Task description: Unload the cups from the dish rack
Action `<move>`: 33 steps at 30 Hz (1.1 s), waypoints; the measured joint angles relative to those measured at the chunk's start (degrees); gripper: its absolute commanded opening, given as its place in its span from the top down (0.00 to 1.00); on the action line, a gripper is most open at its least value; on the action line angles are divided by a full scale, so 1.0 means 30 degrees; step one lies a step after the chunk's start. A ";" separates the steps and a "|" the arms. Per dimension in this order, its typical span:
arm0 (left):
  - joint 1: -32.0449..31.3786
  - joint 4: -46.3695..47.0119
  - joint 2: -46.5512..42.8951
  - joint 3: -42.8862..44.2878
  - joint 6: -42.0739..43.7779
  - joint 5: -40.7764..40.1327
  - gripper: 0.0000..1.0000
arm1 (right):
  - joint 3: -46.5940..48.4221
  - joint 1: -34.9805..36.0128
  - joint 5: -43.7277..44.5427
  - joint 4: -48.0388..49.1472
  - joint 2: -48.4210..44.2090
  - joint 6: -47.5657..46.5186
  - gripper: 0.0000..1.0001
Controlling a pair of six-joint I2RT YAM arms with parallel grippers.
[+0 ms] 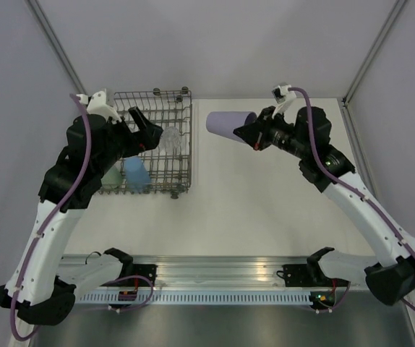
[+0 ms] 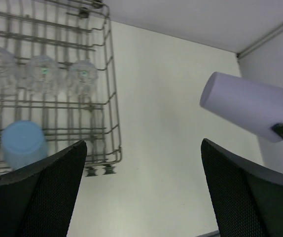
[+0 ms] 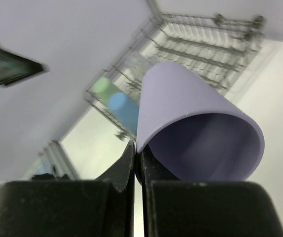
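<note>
My right gripper (image 1: 245,134) holds the lilac cup (image 1: 229,123) in the air to the right of the dish rack (image 1: 182,155). The cup lies on its side, and the jaws are shut on its rim (image 3: 139,153). My left gripper (image 1: 148,130) hovers over the rack's right part, open wide and holding nothing (image 2: 144,163). In the rack, a blue cup (image 2: 23,143) and a green cup (image 1: 112,176) stand upside down at the near side. Three clear cups (image 2: 43,71) sit in a row behind them. The lilac cup (image 2: 250,106) also shows in the left wrist view.
Bare white table (image 1: 265,202) stretches between the rack and the right arm. Grey walls close the back and both sides. A metal rail (image 1: 215,275) with the arm bases runs along the near edge.
</note>
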 measured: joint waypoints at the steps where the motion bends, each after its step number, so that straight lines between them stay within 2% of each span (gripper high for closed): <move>1: 0.0000 -0.0729 -0.0197 0.0189 0.0488 -0.1071 0.00 | 0.0765 0.0000 0.0656 -0.0823 0.0860 -0.0488 0.99; 10: 0.0000 -0.3286 -0.2076 -0.0838 0.3235 -0.4692 0.00 | 0.9267 0.0007 0.5413 -0.8036 0.9887 -0.3927 0.99; 17: 0.0000 -0.4153 -0.2718 -0.2681 0.4415 -0.6120 0.00 | 1.6116 0.0168 0.8969 -1.3967 1.5934 -0.5836 1.00; 23: 0.0000 -0.4197 -0.2404 -0.4167 0.4721 -0.6754 0.00 | 2.0626 0.0335 1.0265 -1.7347 1.9977 -0.6965 1.00; 33: 0.0000 -0.4240 -0.2412 -0.4641 0.4816 -0.6623 0.00 | 2.3620 0.0430 1.0775 -1.9679 2.4130 -0.8131 1.00</move>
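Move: Clear, open table is where the right hand is taking the purple cup it already grips by the rim: the spot lies about 20 cm ahead, 3 cm to the right and 38 cm below, with the rack's right rim roughly 17 cm left of that spot. From the left hand, the blue cup is some 4 cm ahead, 9 cm left and 32 cm down; the green cup stands 10 cm left of the blue one, and the row of clear glasses is centred about 13 cm beyond it. Swinging down and forward over the clear table, the right hand lowers the purple cup about 25 cm while reaching out nearly 20, tipping its fingers from level to steeply down and keeping the rim pinched. The empty left hand, fingers still wide, goes left and then mainly down towards the blue cup, easing slightly back and rolling its left side up some 30 degrees, then stops well above it. ##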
